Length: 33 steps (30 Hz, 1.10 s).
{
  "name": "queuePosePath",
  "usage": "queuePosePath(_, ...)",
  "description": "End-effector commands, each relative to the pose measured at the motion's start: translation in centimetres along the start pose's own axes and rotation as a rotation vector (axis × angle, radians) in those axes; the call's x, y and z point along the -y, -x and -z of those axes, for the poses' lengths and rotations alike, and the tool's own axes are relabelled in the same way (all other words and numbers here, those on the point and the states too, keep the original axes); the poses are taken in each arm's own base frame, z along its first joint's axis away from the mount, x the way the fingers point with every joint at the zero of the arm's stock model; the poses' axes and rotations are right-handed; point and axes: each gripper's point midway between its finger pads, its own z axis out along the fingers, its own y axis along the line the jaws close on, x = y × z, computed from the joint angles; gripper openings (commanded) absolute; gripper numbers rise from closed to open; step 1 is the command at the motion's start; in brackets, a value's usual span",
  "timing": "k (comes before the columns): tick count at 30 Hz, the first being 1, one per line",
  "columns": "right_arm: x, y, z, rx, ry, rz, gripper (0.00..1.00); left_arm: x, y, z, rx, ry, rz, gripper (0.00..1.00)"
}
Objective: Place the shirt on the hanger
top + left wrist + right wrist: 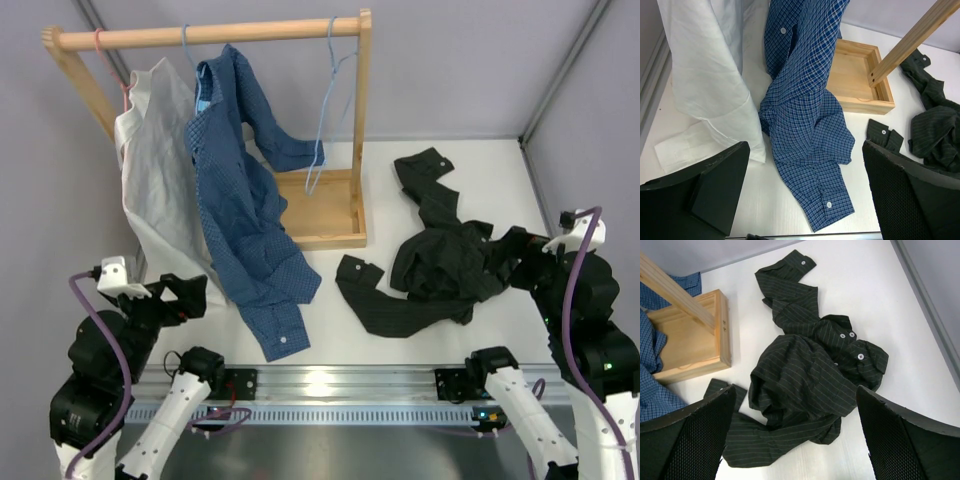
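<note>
The black pinstriped shirt [440, 265] lies crumpled on the white table, right of the rack, with one sleeve stretched toward the back and one cuff [358, 272] at its left. My right gripper [522, 255] hovers open at the shirt's right edge. In the right wrist view the shirt [810, 385] lies below and between the spread fingers of the right gripper [795, 390], untouched. The light-blue hanger [321, 130] hangs bare from the right end of the rack's rod. My left gripper [195, 292] is open at the near left, and the left gripper [805, 150] is to the left of the blue shirt.
A wooden rack [210, 35] with a box base [320, 210] stands at the back left. It carries a white shirt [150, 170] and a blue checked shirt [240, 200] whose sleeve trails onto the table. A metal rail [330, 385] runs along the near edge.
</note>
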Motion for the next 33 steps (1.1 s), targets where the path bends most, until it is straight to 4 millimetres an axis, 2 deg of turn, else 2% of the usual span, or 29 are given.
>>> queuePosePath(1,0.9,0.7,0.3,0.034,-0.054,-0.024,0.99,0.5,0.7,-0.1,0.039,-0.028,0.016,0.98)
queuePosePath(5,0.2,0.0,-0.4,0.0,-0.022,-0.028,1.0,1.7,0.0,-0.7,0.025,-0.084,0.059,0.98)
queuePosePath(6,-0.1,-0.3,-0.6,-0.012,-0.009,-0.036,0.99,2.2,-0.7,-1.0,0.003,-0.114,0.067,0.98)
queuePosePath(9,-0.3,-1.2,-2.4,-0.048,-0.024,-0.047,0.99,3.8,-1.3,-1.3,-0.008,-0.2,0.104,0.98)
queuePosePath(10,-0.4,-1.9,-3.2,-0.075,-0.025,-0.044,0.99,4.0,-2.3,-2.0,-0.033,-0.206,0.11,0.98)
queuePosePath(12,-1.2,-3.1,-5.1,-0.152,-0.016,-0.05,0.99,4.4,-2.9,-2.5,-0.034,-0.233,0.114,0.98)
queuePosePath(13,-1.2,-4.2,-6.6,-0.209,-0.036,-0.045,1.0,4.2,-4.0,-3.3,-0.058,-0.227,0.114,0.98)
queuePosePath(15,-0.7,-4.6,-8.7,-0.223,-0.096,-0.057,0.99,4.8,-4.6,-3.9,-0.066,-0.262,0.118,0.98)
queuePosePath(16,-0.2,-5.9,-10.6,-0.285,-0.149,-0.038,0.99,4.9,-5.0,-4.0,-0.077,-0.268,0.118,0.98)
queuePosePath(19,2.8,-6.1,-13.8,-0.31,-0.325,-0.035,0.99,4.8,-4.9,-3.9,-0.066,-0.268,0.113,0.98)
queuePosePath(20,3.8,-7.4,-15.6,-0.37,-0.369,-0.03,0.99,4.9,-5.1,-3.9,-0.071,-0.272,0.111,0.98)
queuePosePath(21,4.4,-7.6,-16.6,-0.382,-0.383,-0.049,1.0,4.9,-5.3,-3.9,-0.077,-0.276,0.11,0.98)
queuePosePath(22,6.1,-7.8,-18.4,-0.391,-0.426,-0.092,0.99,5.1,-5.5,-3.9,-0.086,-0.287,0.107,0.98)
queuePosePath(24,7.0,-7.5,-19.9,-0.387,-0.439,-0.131,0.99,5.2,-5.7,-3.9,-0.095,-0.295,0.103,0.98)
queuePosePath(27,8.3,-8.4,-21.7,-0.415,-0.473,-0.136,0.99,5.3,-6.0,-3.9,-0.106,-0.307,0.096,0.98)
queuePosePath(28,8.6,-9.7,-22.5,-0.456,-0.48,-0.131,0.99,5.4,-6.0,-3.9,-0.108,-0.311,0.094,0.98)
queuePosePath(30,7.7,-11.7,-23.7,-0.513,-0.408,-0.141,0.99,5.5,-6.1,-4.0,-0.116,-0.313,0.095,0.98)
queuePosePath(31,7.1,-14.5,-24.1,-0.584,-0.359,-0.15,0.99,5.5,-6.2,-4.1,-0.121,-0.31,0.093,0.98)
queuePosePath(32,5.3,-15.4,-25.2,-0.596,-0.238,-0.175,0.99,5.5,-6.2,-4.1,-0.125,-0.312,0.095,0.97)
queuePosePath(33,4.7,-16.6,-25.4,-0.62,-0.196,-0.185,0.99,5.6,-6.3,-4.2,-0.13,-0.313,0.091,0.97)
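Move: Roughly 17 cm ahead, 6 cm right and 27 cm below the open right hand is the buttoned edge of the dark shirt. The shirt's near cuff lies some 8 cm ahead and 18 cm left of this hand, and its far cuff about 32 cm straight ahead. The rack base stands 23 cm ahead and 25 cm left. From the left hand, the buttoned edge is around 22 cm ahead, 50 cm right and 27 cm down. Swooping down some 23 cm and forward about 16 cm, the right hand closes in on the shirt's buttoned edge, also swinging right before easing slightly back left. Its wrist pitches down some 40 degrees and turns clockwise, fingers staying wide open. The empty left hand drifts right and down towards the shirt, turning clockwise, also open. ##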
